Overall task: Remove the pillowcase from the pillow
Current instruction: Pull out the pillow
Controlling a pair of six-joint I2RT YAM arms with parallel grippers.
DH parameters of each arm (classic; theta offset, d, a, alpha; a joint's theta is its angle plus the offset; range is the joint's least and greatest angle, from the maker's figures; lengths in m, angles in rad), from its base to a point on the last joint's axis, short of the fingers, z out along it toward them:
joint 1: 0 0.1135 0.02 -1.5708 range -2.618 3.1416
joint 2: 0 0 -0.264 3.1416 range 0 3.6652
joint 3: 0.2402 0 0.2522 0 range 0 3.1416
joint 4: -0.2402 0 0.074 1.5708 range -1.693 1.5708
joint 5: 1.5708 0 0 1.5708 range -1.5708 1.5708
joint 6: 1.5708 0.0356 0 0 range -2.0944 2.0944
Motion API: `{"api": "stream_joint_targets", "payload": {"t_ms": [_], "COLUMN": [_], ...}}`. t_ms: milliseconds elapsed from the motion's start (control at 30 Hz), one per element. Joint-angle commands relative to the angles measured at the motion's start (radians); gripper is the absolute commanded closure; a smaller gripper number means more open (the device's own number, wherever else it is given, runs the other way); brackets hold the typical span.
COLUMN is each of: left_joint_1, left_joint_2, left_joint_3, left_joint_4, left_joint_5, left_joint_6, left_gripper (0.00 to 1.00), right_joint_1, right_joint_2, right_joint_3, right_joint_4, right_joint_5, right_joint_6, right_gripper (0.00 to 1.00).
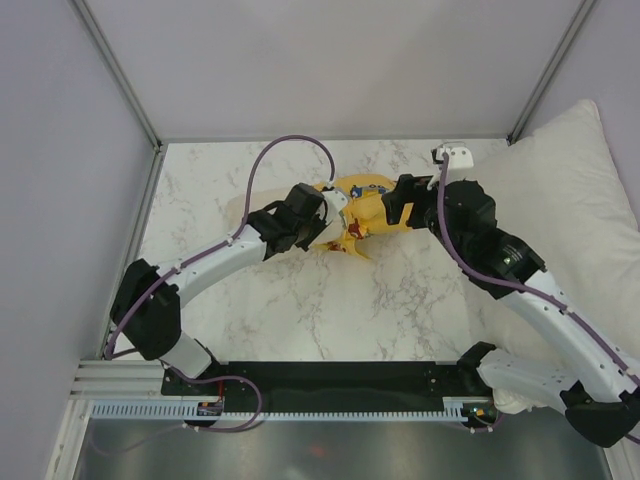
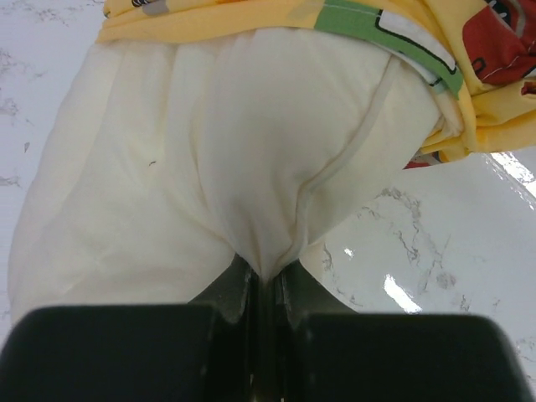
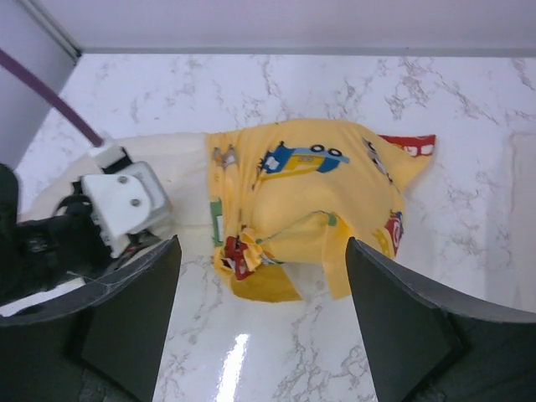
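The yellow pillowcase (image 3: 318, 193) with cartoon cars lies bunched on the marble table, still covering the far part of the cream pillow (image 2: 193, 159). In the top view the pillowcase (image 1: 362, 210) sits between both wrists. My left gripper (image 2: 266, 272) is shut on a pinch of the pillow's bare cream end, and the yellow pillowcase (image 2: 276, 12) rim runs across the top of that view. My right gripper (image 3: 261, 276) is open well above the pillowcase's right end, with nothing between its fingers. The pillow (image 3: 180, 172) shows beside the left wrist there.
A much larger white pillow (image 1: 575, 190) fills the table's right side, under my right arm. A small white fitting (image 1: 452, 154) sits on my right wrist. Grey walls close in the marble table (image 1: 300, 310) on the left, back and right.
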Motion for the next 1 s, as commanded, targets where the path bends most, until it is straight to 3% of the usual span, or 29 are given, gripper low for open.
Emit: {"api": "stream_joint_targets", "payload": {"t_ms": [0, 367, 567, 767, 867, 900, 967], "left_joint_1": [0.007, 0.006, 0.006, 0.007, 0.007, 0.006, 0.007], "left_joint_2": [-0.081, -0.115, -0.118, -0.125, -0.121, -0.121, -0.119], "left_joint_3": [0.037, 0.034, 0.034, 0.034, 0.034, 0.034, 0.034], "left_joint_4": [-0.048, -0.062, -0.067, -0.068, -0.068, -0.07, -0.075], "left_joint_5": [-0.056, -0.024, -0.013, -0.012, -0.009, 0.001, 0.013], "left_joint_6": [-0.043, -0.047, -0.046, -0.049, -0.047, -0.047, -0.049], "left_gripper": [0.98, 0.98, 0.98, 0.98, 0.98, 0.98, 0.98], "right_joint_1": [-0.001, -0.035, -0.044, -0.128, -0.16, -0.166, -0.183], "right_joint_2": [0.083, 0.236, 0.262, 0.322, 0.335, 0.332, 0.324], "right_joint_3": [-0.053, -0.153, -0.137, -0.139, -0.163, -0.179, -0.196], "right_joint_4": [-0.07, 0.151, 0.221, 0.232, 0.235, 0.252, 0.273], "right_joint_5": [0.082, 0.172, 0.224, 0.074, 0.004, -0.033, -0.052], "right_joint_6": [-0.016, -0.021, -0.128, -0.177, -0.182, -0.188, -0.2], "right_gripper": [0.13, 0.12, 0.12, 0.14, 0.2, 0.34, 0.52]}}
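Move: The right hand hangs open and empty above the pillowcase; the near right part of the cloth lies about 8 cm ahead, 3 cm right and 17 cm below. The bare pillow bunched at the left fingers is roughly 3 cm ahead, 11 cm left and 20 cm below; the white cushion's edge is some 8 cm ahead and 12 cm right. From the left hand, that part of the pillowcase lies about 7 cm ahead and 15 cm right, near level. Right hand sinks some 15 cm, reaching about 8 cm forward, starting to close on the pillowcase; left keeps pinching pillow. ##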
